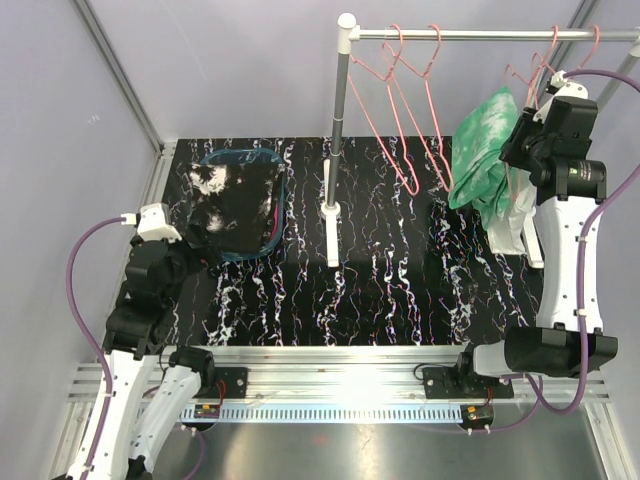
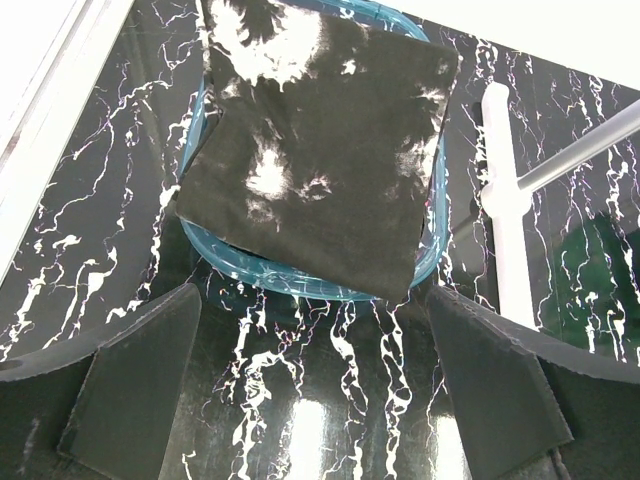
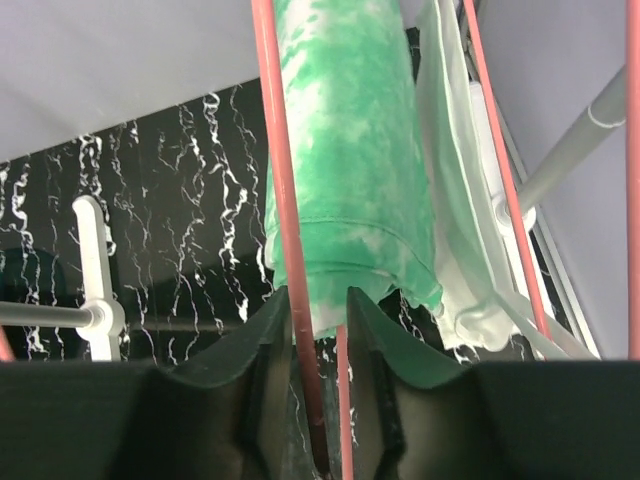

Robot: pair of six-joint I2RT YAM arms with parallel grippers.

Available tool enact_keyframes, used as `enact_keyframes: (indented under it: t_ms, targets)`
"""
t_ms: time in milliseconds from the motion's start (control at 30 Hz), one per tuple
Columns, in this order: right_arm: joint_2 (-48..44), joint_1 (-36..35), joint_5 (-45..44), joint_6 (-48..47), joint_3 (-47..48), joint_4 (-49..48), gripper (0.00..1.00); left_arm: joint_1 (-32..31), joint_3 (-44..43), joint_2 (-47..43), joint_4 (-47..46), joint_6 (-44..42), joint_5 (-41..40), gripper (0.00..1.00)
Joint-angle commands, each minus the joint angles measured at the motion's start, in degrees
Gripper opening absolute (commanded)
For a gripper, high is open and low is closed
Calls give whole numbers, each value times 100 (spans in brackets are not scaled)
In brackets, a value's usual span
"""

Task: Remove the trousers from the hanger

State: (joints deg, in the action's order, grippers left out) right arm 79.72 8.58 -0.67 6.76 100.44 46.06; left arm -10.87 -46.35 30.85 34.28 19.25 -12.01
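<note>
The mottled green-and-white trousers (image 1: 480, 150) hang folded over a pink wire hanger (image 1: 530, 75) at the right end of the rail. In the right wrist view the green trousers (image 3: 350, 170) fill the upper middle and the hanger's wire (image 3: 290, 250) runs down between my fingers. My right gripper (image 3: 318, 305) has its jaws close on either side of that wire and the cloth's lower edge; whether they press on them is unclear. The black white-speckled trousers (image 2: 320, 150) lie in a blue basin (image 2: 300, 285). My left gripper (image 2: 310, 320) stands open just short of the basin.
A white-footed rack post (image 1: 335, 150) stands mid-table under the rail (image 1: 480, 35). Two bare pink hangers (image 1: 400, 120) hang left of the green trousers. The blue basin (image 1: 240, 155) sits at the back left. Walls close in on both sides.
</note>
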Motion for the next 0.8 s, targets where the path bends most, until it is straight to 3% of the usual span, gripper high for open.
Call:
enact_keyframes:
  t_ms: [0,267,767]
  targets:
    - [-45,21,277,-52,28,-748,33,-38,-15,-9,-211,-105,-12,99]
    - [70,21,480,-289,203,-897,0,-29,-6,35,-212,-96,32,99]
    - [-185,21,989,-325,1179,-1257,0,-38,-24,123,-326,-114,761,99]
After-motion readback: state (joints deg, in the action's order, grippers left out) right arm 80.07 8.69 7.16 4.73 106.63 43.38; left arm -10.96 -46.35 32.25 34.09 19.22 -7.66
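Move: The near side of the hanger that carries the green trousers already runs between the right hand's open fingers, about 1 cm ahead of the hand point. The green trousers hang some 11 cm ahead and 12 cm lower, the white garment roughly 10 cm ahead, 7 cm to the right and 15 cm lower. Two empty hangers are around 14 cm to the left and 4 cm ahead, about level in height. From the left hand, that hanger side is some 51 cm to the right, 16 cm ahead and 11 cm up. Shut the right gripper on the near side of the green trousers' hanger while easing about 1 cm forward onto it. Keep the wire pinched and raise the hanger, speeding up as you go, for some 5 cm in all and with about 2 cm to the left. Let the fingers tip up and turn slightly counter-clockwise, each by less than 10 degrees. ##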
